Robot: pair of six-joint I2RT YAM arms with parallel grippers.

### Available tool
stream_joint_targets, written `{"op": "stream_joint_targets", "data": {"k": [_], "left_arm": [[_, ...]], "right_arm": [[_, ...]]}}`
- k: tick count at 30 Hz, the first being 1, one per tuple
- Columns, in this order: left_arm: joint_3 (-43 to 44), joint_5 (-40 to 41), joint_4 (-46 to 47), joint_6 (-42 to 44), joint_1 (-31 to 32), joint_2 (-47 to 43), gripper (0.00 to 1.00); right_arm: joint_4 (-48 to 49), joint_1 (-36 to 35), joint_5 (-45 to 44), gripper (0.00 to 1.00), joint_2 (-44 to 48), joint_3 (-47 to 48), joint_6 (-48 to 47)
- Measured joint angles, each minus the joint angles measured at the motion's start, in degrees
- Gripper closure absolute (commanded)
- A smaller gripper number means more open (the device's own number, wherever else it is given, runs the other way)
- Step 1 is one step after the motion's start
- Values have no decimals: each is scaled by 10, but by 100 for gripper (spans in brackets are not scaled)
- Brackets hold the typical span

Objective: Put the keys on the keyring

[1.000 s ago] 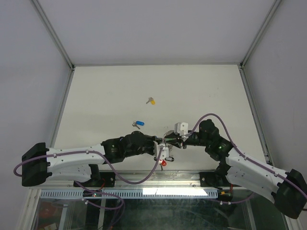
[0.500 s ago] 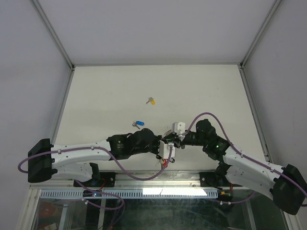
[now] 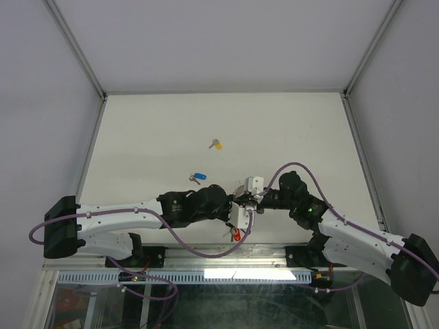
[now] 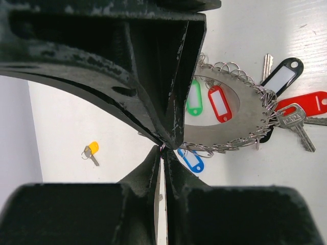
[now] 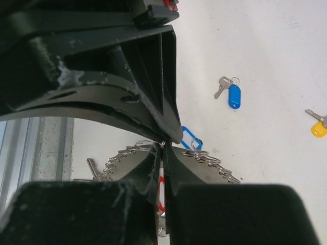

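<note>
The keyring is a wide silver ring fringed with small split rings, keys and red, green, blue and black tags. Both grippers meet tip to tip at its rim. My left gripper is shut there, a sliver of wire showing between its tips. My right gripper is shut on a small split ring at the same spot, with the keyring just beyond. In the top view the two grippers hide most of the ring. Two loose keys lie apart: the blue-tagged key and the yellow-tagged key.
A red tag of the ring hangs below the grippers near the table's front edge. The white table is bordered by frame posts and grey walls. The loose keys also show from the right wrist: blue key, yellow key.
My right gripper has closed its jaws. Both arms have edged together, the left one shifting right, and the red tag has moved slightly right and down.
</note>
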State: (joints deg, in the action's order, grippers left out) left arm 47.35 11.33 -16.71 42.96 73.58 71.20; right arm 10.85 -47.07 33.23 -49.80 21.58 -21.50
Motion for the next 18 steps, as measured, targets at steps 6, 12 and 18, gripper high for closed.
{"op": "stream_joint_targets", "data": {"k": [6, 12, 18], "left_arm": [[-11, -2, 12, -7, 0, -17, 70], [-104, -27, 100, -49, 3, -163, 64], [-194, -37, 225, -106, 3, -250, 64]], "right_arm": [[33, 1, -3, 100, 18, -28, -9], [145, 31, 10, 100, 45, -106, 14], [320, 64, 47, 100, 24, -174, 67]]}}
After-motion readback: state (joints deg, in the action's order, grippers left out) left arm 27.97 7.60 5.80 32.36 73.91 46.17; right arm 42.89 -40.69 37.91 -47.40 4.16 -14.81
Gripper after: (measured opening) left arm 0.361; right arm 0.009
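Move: Out in front, both grippers are shut on the same edge of the keyring, the left from one side and the right from the other; from each hand its middle lies about 4 cm to the right, 1 cm back and 4 cm below. The red tag hangs on its near side, some 11 cm back and 7 cm below. On the table, 13 cm below, the loose blue tag lies 6 cm left and level, and the blue key tag 14 cm left and 7 cm ahead. Opening to about a third, the left gripper lets go of the keyring's edge and lifts away about 6 cm, easing back and a little left while its fingertips swing up some 30 degrees. The right hand keeps its pinch on a wire loop at the edge and draws the keyring about 2 cm to the right, dipping slightly and then tipping its fingertips up. ##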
